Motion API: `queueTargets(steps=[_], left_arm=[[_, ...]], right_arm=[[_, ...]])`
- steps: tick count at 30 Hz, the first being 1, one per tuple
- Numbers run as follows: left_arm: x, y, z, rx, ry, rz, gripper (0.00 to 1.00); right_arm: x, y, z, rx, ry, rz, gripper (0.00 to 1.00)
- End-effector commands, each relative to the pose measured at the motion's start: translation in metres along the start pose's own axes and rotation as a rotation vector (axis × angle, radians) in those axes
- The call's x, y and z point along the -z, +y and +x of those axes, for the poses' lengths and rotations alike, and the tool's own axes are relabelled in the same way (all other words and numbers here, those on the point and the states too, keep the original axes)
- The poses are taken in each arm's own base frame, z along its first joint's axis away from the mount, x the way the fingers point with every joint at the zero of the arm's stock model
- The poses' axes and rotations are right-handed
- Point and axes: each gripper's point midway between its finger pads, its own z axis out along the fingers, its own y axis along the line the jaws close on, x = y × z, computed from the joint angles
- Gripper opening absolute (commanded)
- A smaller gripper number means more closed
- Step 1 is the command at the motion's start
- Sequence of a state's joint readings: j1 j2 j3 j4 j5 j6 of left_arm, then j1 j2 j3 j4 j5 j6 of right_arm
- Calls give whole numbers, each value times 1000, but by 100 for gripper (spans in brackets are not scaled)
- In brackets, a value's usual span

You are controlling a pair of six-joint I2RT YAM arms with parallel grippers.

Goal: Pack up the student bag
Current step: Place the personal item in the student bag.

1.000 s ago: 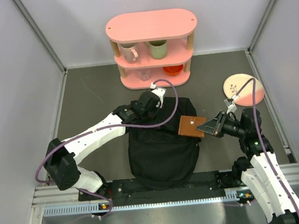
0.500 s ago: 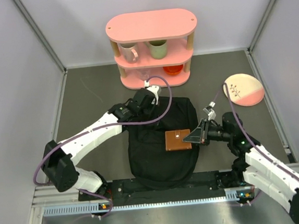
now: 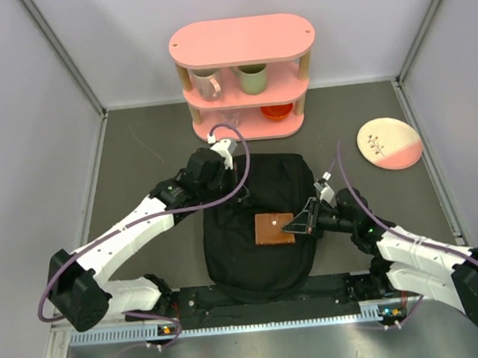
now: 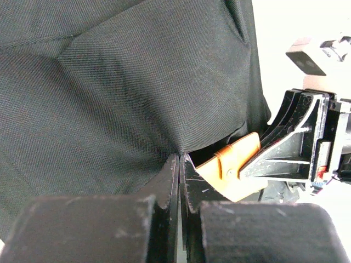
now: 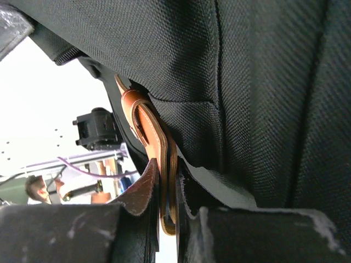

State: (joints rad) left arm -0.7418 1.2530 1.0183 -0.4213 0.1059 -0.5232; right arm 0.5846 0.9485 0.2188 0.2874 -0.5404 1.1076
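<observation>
The student bag, a floppy black backpack, lies in the middle of the table. My left gripper is at its upper left edge, shut on a pinch of the bag's fabric, which rises toward the fingertips. My right gripper reaches in from the right, shut on a brown leather wallet held over the bag's middle. In the right wrist view the wallet stands edge-on between the fingers, close beside black bag fabric. The left wrist view shows the wallet under the lifted fabric.
A pink shelf stands at the back with a pale mug, a green mug, a glass and a red bowl. A pink-and-white plate lies at the right.
My right gripper has carried the wallet left and forward, from the bag's right edge to over its middle. My left gripper has barely shifted, still pinching the fabric.
</observation>
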Motion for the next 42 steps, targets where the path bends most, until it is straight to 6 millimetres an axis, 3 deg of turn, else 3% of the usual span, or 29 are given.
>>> queueTargets(steps=[1, 6, 13, 20, 25, 26, 29, 30, 35, 37, 39, 40, 42], left_arm=[[10, -24, -22, 55, -87, 135, 0], [7, -32, -10, 84, -45, 204, 0], [8, -39, -8, 115, -45, 250, 0], [13, -38, -28, 125, -98, 244, 0], [13, -41, -28, 130, -85, 262, 0], [13, -42, -26, 132, -78, 269, 0], [16, -42, -19, 135, -65, 279, 0], [16, -41, -18, 137, -63, 278, 0], [20, -29, -7, 129, -58, 234, 0], [17, -22, -3, 122, -51, 204, 5], [16, -19, 1, 113, -39, 193, 11], [15, -17, 3, 115, -36, 187, 23], [14, -16, 5, 111, -30, 185, 41]], right_arm=[[-6, -7, -20, -72, -200, 4, 0], [-10, 13, -31, -95, -328, -45, 0], [-22, 13, -38, -254, -371, -8, 0], [-42, 36, -2, -252, -266, -24, 0], [-42, 38, -19, -260, -398, -75, 0], [-41, 50, -25, -258, -424, -131, 0], [-39, 58, -43, -249, -516, -176, 0], [-34, 66, -54, -262, -571, -218, 0], [-15, 77, -69, -219, -671, -269, 0], [-10, 67, -73, -194, -706, -216, 0], [4, 72, -81, -203, -759, -224, 0], [6, 63, -81, -180, -768, -178, 0], [18, 71, -87, -150, -801, -182, 0]])
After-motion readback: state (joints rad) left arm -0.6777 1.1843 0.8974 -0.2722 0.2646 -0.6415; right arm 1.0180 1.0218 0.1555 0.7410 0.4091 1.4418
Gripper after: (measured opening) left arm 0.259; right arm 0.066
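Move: The right hand already holds the personal item, a brown wallet whose middle is about 3 cm to its left. It goes for the student bag's opening, under the raised edge, roughly 7 cm ahead, 5 cm left and 1 cm above. The pink shelf stands some 30 cm ahead and 8 cm left. The left hand still pinches that edge; the opening lies about 3 cm back, 4 cm right and 2 cm below this hand. Forward and to the left at first, the right hand works the gripped wallet in under the raised edge of the bag, swinging clockwise about 30 degrees as it goes; then it rises some 5 cm while still pushing forward and easing back right. The left hand holds the edge up nearly in place, rolling some 10 degrees, and at the very end its fingers start to open. ##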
